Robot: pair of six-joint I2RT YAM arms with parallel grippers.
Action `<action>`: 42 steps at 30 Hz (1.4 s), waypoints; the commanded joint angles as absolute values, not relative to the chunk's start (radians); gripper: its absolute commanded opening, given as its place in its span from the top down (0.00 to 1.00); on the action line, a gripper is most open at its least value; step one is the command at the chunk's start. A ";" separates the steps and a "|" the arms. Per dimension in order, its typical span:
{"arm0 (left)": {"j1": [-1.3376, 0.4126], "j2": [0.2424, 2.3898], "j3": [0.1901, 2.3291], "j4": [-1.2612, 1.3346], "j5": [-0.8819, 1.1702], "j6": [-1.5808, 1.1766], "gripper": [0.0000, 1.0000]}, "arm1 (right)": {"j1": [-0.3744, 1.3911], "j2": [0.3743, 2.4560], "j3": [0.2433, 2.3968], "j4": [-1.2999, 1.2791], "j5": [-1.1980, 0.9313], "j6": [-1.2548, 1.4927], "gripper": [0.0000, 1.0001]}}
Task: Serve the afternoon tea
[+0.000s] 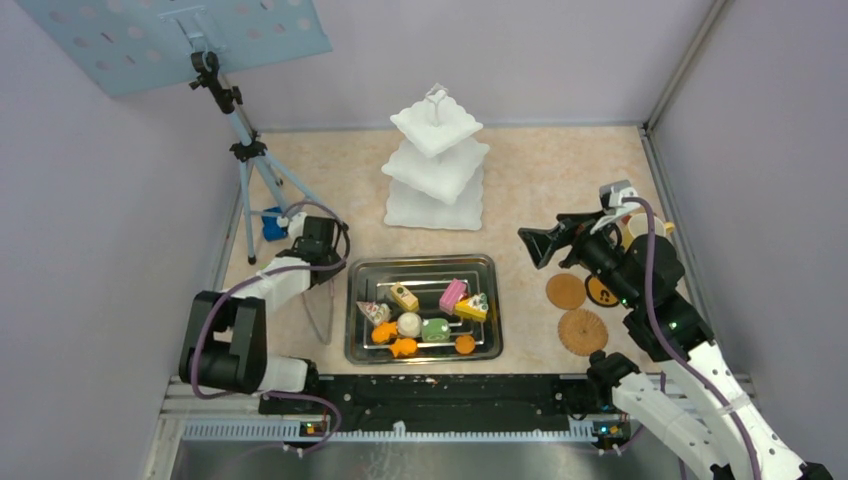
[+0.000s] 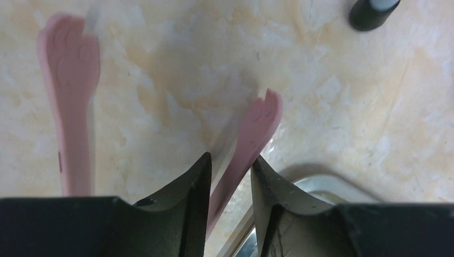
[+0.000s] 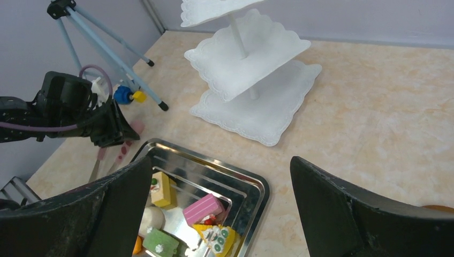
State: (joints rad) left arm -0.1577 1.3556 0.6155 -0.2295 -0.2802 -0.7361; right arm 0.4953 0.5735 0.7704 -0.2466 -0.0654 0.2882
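Small toy pastries [image 1: 425, 312] [image 3: 206, 209] lie in the steel tray [image 1: 420, 263]. The white three-tier stand [image 1: 436, 165] [image 3: 251, 69] is behind the tray. Two round brown coasters [image 1: 566, 291] lie to the tray's right, below my right arm. My left gripper [image 1: 318, 272] [image 2: 231, 163] is low over the table at the tray's left edge. It is part open around one arm of the pink tongs [image 2: 257, 123], while the other tong arm [image 2: 72, 107] lies free outside the fingers. My right gripper [image 1: 548, 245] [image 3: 219, 160] hangs open and holds nothing, right of the tray's far corner.
A tripod [image 1: 245, 150] carrying a blue perforated panel [image 1: 170, 35] stands at the back left; one of its feet [image 2: 369, 13] is near my left gripper. Walls close off the back and both sides. A yellowish mug [image 1: 640, 225] is mostly hidden behind my right arm.
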 commanded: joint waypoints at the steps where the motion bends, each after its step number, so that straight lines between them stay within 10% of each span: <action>1: -0.152 1.405 0.701 -0.163 -0.361 -0.739 0.61 | 0.504 0.565 0.767 -0.208 -0.055 0.273 0.02; 6: -0.152 1.373 0.809 -0.304 -0.372 -0.679 0.47 | 0.503 0.558 0.757 -0.207 -0.057 0.269 0.02; 13: -0.155 1.121 0.748 -0.587 -0.364 -0.702 0.02 | 0.504 0.566 0.737 -0.189 -0.074 0.264 0.02; 25: -0.164 0.881 0.569 -0.835 -0.357 -1.023 0.01 | 0.504 0.594 0.725 -0.140 -0.143 0.277 0.03; 42: -0.192 0.906 0.408 -0.462 -0.249 -0.860 0.01 | 0.504 0.598 0.682 -0.115 -0.141 0.293 0.03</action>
State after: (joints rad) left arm -0.1871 0.8936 0.4191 -0.5854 -0.2630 -0.8856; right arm 0.4957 0.5896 0.6861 -0.1623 -0.1287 0.2844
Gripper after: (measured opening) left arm 0.987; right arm 0.975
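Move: The left hand is low, its half-closed fingers around the right-hand pink end of the tongs. The tongs' middle lies about 7 cm back and 4 cm left, their metal bend some 16 cm back and 3 cm left. The baking tray's centre is 21 cm right and 9 cm back, its cake slice 9 cm right and 9 cm back, the tripod foot 11 cm ahead and 2 cm right. From the right hand, the tongs lie 46 cm left, about 2 cm back, 29 cm below. The left fingertips come free of the pink end of the tongs, sliding forward 3 to 4 cm and then opening wide as the hand lifts some 8 cm. Still open, the hand swings back along the tongs past its starting place and sinks beside the tray towards the metal bend, ending low, about 10 cm behind its start. The right hand, open and empty, just eases down a little. ##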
